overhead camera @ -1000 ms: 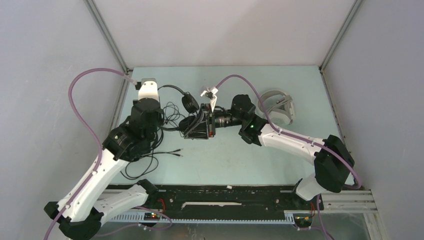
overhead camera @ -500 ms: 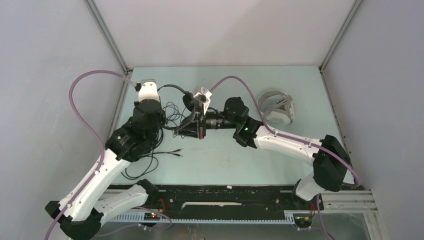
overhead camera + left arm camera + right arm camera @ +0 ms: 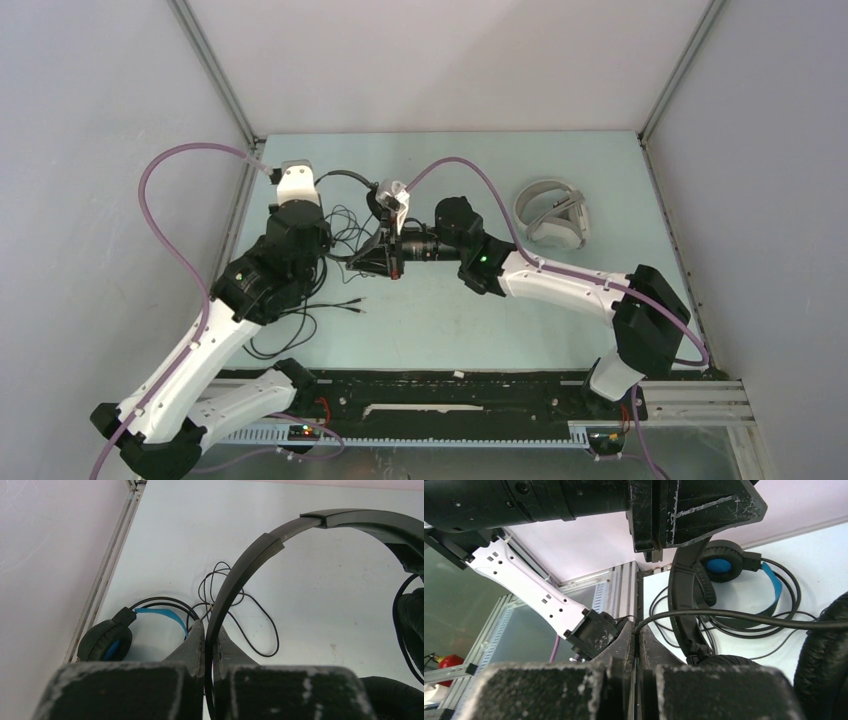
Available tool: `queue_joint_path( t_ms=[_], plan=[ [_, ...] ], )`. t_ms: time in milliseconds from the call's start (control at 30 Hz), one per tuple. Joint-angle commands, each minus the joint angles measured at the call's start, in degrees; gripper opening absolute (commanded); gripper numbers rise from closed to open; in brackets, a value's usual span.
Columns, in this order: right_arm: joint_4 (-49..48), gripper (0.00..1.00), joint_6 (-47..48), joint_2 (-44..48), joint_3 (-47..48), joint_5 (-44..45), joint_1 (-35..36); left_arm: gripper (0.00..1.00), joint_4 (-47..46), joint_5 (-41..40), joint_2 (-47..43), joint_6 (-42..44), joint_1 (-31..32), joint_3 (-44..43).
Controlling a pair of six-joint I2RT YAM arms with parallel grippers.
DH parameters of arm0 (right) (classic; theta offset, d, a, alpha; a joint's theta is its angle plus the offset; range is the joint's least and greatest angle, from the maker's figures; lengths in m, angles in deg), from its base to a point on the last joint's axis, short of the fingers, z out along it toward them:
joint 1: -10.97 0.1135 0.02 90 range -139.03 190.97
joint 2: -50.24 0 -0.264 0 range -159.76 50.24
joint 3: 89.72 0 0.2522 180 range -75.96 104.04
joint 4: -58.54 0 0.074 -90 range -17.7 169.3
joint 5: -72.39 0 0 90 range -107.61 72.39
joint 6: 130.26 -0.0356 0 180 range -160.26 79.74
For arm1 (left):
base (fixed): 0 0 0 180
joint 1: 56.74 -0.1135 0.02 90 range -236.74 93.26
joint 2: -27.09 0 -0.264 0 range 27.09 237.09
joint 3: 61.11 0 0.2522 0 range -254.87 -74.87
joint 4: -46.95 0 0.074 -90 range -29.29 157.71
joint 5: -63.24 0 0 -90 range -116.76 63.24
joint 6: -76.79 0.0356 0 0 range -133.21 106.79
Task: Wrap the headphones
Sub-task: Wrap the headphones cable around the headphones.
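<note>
My left gripper [image 3: 210, 626] is shut on the thin headband [image 3: 260, 550] of the slim black headphones, which hang above the table with their ear cups [image 3: 824, 650] near my right wrist. Their black cable [image 3: 724, 615] runs into my right gripper [image 3: 636, 628], which is shut on it just below the left gripper, at the table's middle left [image 3: 358, 261]. The bulkier black headphones with the blue-lined band [image 3: 107, 640] lie on the table by the left wall. The white headphones [image 3: 553, 212] lie at the back right, wrapped in their pale cable.
Loose black cable loops [image 3: 250, 612] lie on the pale green table under the held headset, and a plug end [image 3: 350, 306] trails toward the front. A metal rail [image 3: 107, 565] runs along the left wall. Purple hoses arch over both arms.
My right arm has slid left toward the left gripper, and its jaws have closed on the black cable. The left arm has hardly moved and still grips the headband.
</note>
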Motion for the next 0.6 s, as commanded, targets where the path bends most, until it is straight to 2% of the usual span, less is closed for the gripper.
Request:
queue_joint_path(
  t_ms=[0, 133, 267, 300, 400, 500, 567],
  plan=[
    [3.1, 0.02, 4.29, 0.04, 2.72, 3.79, 0.72, 0.0, -5.73, 2.13, -1.16, -4.03, 0.06, 0.4],
    [8.14, 0.16, 6.7, 2.65, 2.72, 9.53, 0.8, 0.0, -5.89, 3.03, -2.59, -4.66, -0.81, 0.63],
    [10.78, 0.11, 8.85, 4.94, 2.72, 11.99, 1.04, 0.0, -6.76, 8.43, -3.95, -6.98, -3.59, 1.58],
    [10.91, 0.13, 9.02, 5.34, 2.72, 11.33, 1.2, 0.0, -6.92, 9.11, -4.12, -7.29, -4.15, 1.9],
    [12.8, 0.22, 9.12, 6.83, 2.72, 11.13, 1.62, 0.0, -6.89, 8.76, -4.23, -7.37, -4.43, 2.16],
    [14.76, 0.39, 8.8, 9.64, 2.73, 13.22, 2.15, 0.0, -6.82, 8.68, -4.27, -7.16, -4.6, 2.31],
    [15.44, 0.43, 8.54, 11.44, 2.73, 14.09, 2.29, 0.0, -6.98, 8.73, -4.36, -7.12, -4.7, 2.33]
  ],
)
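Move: The left gripper holds the black headphones by the headband; the right one, pointing left, has their cable pinched. From the right hand the near ear cup lies about 4 cm ahead, 3 cm to the right and a little below; the far ear cup some 11 cm ahead and 6 cm right, about level. Loose cable loops lie on the table, roughly 8 cm ahead, 5 cm left and 25 cm down. From the left hand the near ear cup is about 10 cm right, 1 cm back and 6 cm lower. Open the right fingers to release the pinch on the headphones cable beside the near ear cup: dip the gripper about 2 cm forward and down, then lift it back and draw it about 2 cm right, away from the left gripper, turning slightly clockwise. Keep the headband gripped in the left fingers and roll that hand some 10 degrees, left side down, almost in place. ##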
